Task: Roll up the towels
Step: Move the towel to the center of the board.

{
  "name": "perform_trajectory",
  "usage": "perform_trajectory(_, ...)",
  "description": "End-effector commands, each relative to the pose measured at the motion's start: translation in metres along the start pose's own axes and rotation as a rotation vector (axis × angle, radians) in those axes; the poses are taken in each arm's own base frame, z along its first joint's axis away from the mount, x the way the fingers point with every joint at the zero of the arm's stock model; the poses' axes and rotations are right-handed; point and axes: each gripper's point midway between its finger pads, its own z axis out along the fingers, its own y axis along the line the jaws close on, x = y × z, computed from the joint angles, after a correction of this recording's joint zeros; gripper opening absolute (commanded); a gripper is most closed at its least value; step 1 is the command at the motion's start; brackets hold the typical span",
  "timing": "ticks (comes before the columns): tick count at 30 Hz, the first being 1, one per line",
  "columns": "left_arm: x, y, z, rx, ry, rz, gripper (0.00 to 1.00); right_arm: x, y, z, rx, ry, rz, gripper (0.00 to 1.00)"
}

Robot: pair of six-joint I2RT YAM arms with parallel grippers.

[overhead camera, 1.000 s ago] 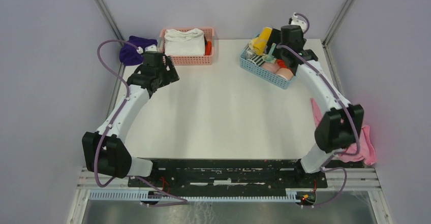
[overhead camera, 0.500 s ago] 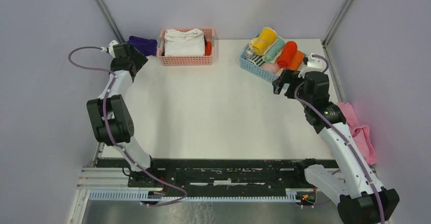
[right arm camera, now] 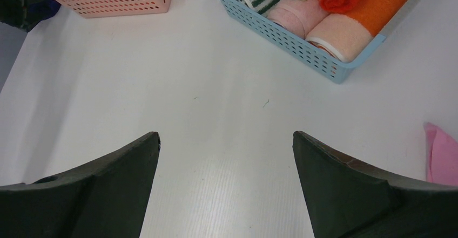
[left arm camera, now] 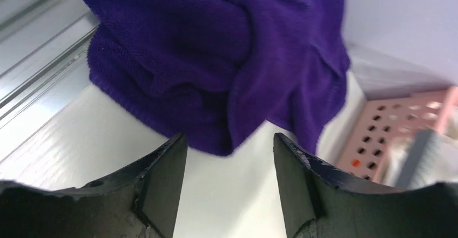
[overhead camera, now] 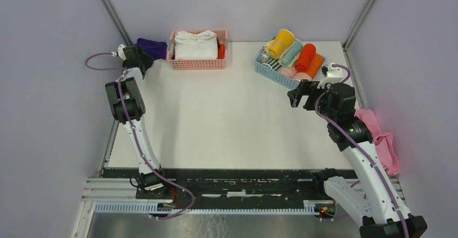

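The dark purple towel point(overhead camera: 152, 47) lies crumpled in the far left corner, against the wall. In the left wrist view the purple towel point(left arm camera: 216, 60) fills the upper frame, and its lowest fold hangs just beyond my fingertips. My left gripper point(overhead camera: 143, 56) point(left arm camera: 229, 138) is open, with bare table showing between the jaws. The yellow towel point(overhead camera: 281, 42) sits rolled up at the far end of the blue basket point(overhead camera: 281, 76). My right gripper point(overhead camera: 300, 92) point(right arm camera: 227, 135) is wide open over bare table, just in front of that basket.
A pink basket point(overhead camera: 197, 61) point(left arm camera: 399, 130) point(right arm camera: 119, 3) holding white cloths point(overhead camera: 194, 43) stands right of the purple towel. The blue basket point(right arm camera: 302, 49) holds several other rolled towels. A pale pink cloth point(overhead camera: 381, 141) point(right arm camera: 443, 151) hangs over the right table edge.
My left arm has swung into the far left corner up to the purple towel, and its jaws have narrowed. My right arm has drawn back from the blue basket towards the near side.
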Motion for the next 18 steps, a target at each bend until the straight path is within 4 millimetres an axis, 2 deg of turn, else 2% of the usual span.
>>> perform_trajectory(1, -0.008, -0.008, 0.034, 0.050, -0.045, -0.066, 0.65, 0.007, 0.003, -0.001, -0.027, 0.017, -0.027, 1.00)
perform_trajectory(3, -0.002, -0.004, 0.046, 0.042, -0.033, -0.072, 0.60, 0.012, 0.003, 0.001, -0.032, 0.031, -0.025, 1.00)
perform_trajectory(5, 0.006, -0.002, 0.054, 0.044, -0.005, -0.078, 0.50, 0.014, 0.005, 0.003, -0.042, 0.043, -0.022, 1.00)
perform_trajectory(7, 0.017, 0.002, 0.057, 0.041, 0.025, -0.088, 0.39, 0.013, 0.007, 0.004, -0.052, 0.048, -0.023, 1.00)
perform_trajectory(10, 0.031, 0.008, 0.055, 0.034, 0.065, -0.094, 0.16, 0.012, 0.009, 0.002, -0.064, 0.046, -0.025, 1.00)
perform_trajectory(12, 0.037, 0.009, 0.046, 0.043, 0.088, -0.102, 0.04, 0.010, 0.010, -0.001, -0.068, 0.040, -0.025, 1.00)
perform_trajectory(15, 0.047, 0.018, 0.016, 0.019, 0.118, -0.121, 0.03, 0.009, 0.011, -0.006, -0.070, 0.034, -0.025, 1.00)
perform_trajectory(18, 0.052, 0.031, -0.030, -0.049, 0.123, -0.149, 0.03, 0.015, 0.011, -0.009, -0.073, 0.054, -0.023, 1.00)
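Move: The purple towel lies crumpled with its middle about 10 cm straight ahead of my left hand and roughly 2 cm below it; its near corner is only some 4 cm ahead, 1 cm left and 3 cm lower. The pink basket stands about 29 cm to this hand's right and 10 cm ahead, about 1 cm below it. From my right hand the purple towel lies some 43 cm ahead, 70 cm left and 22 cm below. I push my left hand on forward and down, about 4 cm out and 3 cm lower, onto the purple towel's near corner and shut the half-open fingers to pinch it. Then, staying low, I start drawing back about 3 cm and slightly right with the corner held. My open, empty right hand sinks about 2 cm over bare table. ##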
